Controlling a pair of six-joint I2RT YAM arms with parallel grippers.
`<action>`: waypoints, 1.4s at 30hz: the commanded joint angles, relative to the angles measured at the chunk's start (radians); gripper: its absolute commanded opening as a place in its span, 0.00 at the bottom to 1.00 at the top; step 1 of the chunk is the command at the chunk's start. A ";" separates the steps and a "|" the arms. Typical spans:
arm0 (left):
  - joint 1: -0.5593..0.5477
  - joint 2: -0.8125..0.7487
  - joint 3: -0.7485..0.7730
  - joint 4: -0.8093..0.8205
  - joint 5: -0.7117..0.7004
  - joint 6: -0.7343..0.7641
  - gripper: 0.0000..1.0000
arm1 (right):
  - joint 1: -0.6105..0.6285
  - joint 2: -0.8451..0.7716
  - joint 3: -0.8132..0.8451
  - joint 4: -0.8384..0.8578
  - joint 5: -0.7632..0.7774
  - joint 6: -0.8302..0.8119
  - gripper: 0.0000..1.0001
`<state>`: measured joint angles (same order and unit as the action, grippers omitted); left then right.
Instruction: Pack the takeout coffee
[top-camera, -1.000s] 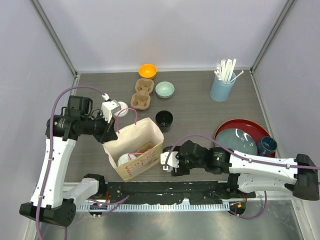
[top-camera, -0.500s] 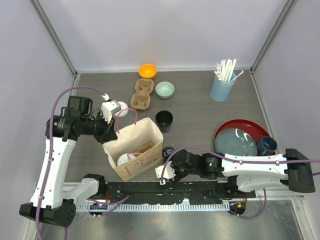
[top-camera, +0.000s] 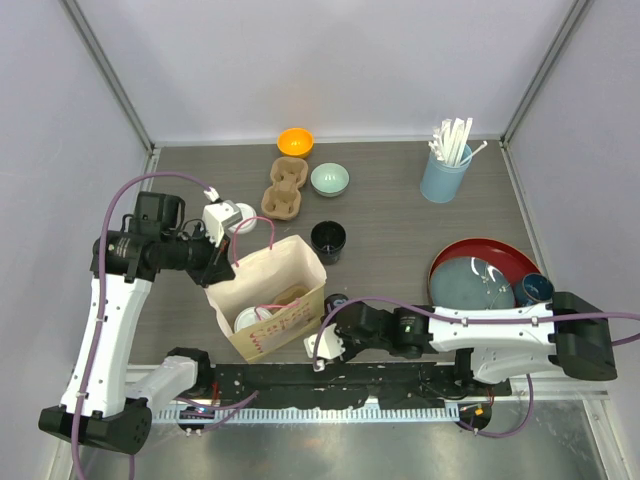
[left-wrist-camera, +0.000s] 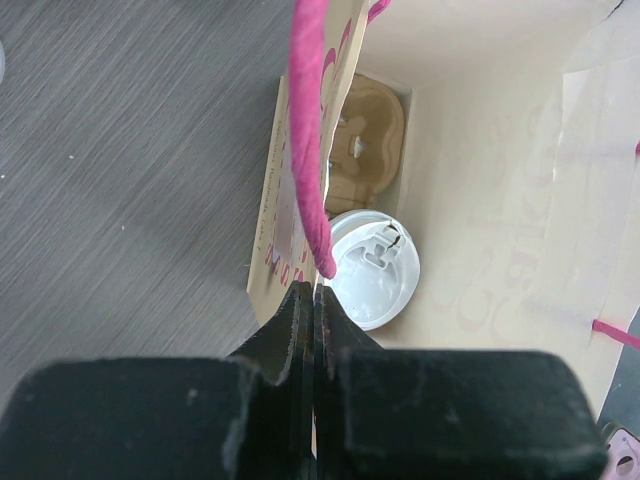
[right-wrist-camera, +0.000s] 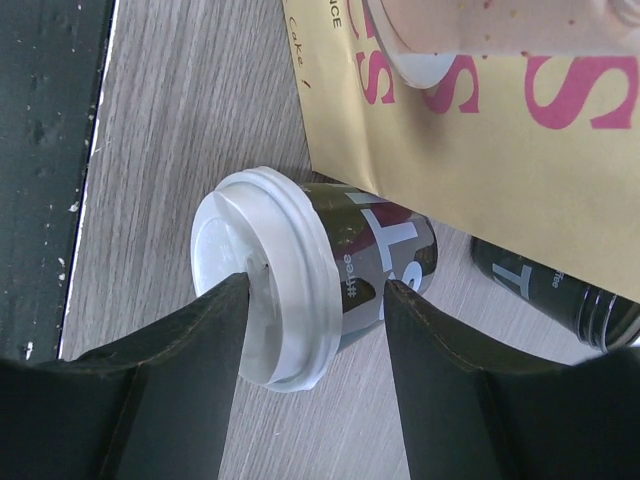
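One takeout coffee cup, black with a white lid, lies on its side on the table by the paper bag's front corner. My right gripper is open and straddles it end to end, one finger at the lid top, the other beside the body. In the top view that gripper partly hides this cup. A second lidded cup stands inside the bag beside a brown carrier. My left gripper is shut on the bag's rim by the pink handle.
A lidless black cup stands behind the bag. Further back are a cardboard carrier, an orange bowl, a pale green bowl and a straw tumbler. At the right, a red tray holds a blue mug.
My right arm has swung left and toward the near edge, down to the bag's front corner, and its jaws have narrowed around the lying cup. The left arm and bag have not moved.
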<state>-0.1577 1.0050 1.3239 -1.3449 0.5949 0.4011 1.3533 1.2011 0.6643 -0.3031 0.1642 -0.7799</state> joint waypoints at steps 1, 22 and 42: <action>-0.005 -0.011 0.035 -0.086 0.013 0.010 0.00 | 0.006 0.014 0.055 0.039 0.023 -0.015 0.60; -0.005 -0.008 0.035 -0.094 0.020 0.016 0.00 | 0.006 0.077 0.095 -0.018 0.067 -0.041 0.52; -0.005 -0.011 0.040 -0.099 0.026 0.021 0.00 | 0.001 0.071 0.121 -0.063 0.106 0.037 0.11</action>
<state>-0.1581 1.0050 1.3239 -1.3449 0.5957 0.4057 1.3533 1.2919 0.7399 -0.3420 0.2367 -0.7883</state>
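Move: Just past the right fingertips, which stand open around its white lid, the coffee cup lies on its side, its middle about 3 cm ahead, 2 cm left and 2 cm lower. The paper bag's middle is some 17 cm left, 1 cm ahead and 3 cm higher; an empty black cup stands about 16 cm ahead and 5 cm left, roughly level in height. From the left hand, the coffee cup is about 21 cm right, 2 cm back and 18 cm down. Closing over the lid of the lying coffee cup, the right hand eases about 1.5 cm forward, bobbing up by roughly as much and drifting slightly left before sinking back. The fingers narrow from well open to about a third open and end pinching the lid rim, one on the lid's top side, the other behind the rim. The left hand holds still, keeping its shut grip on the bag's rim. ##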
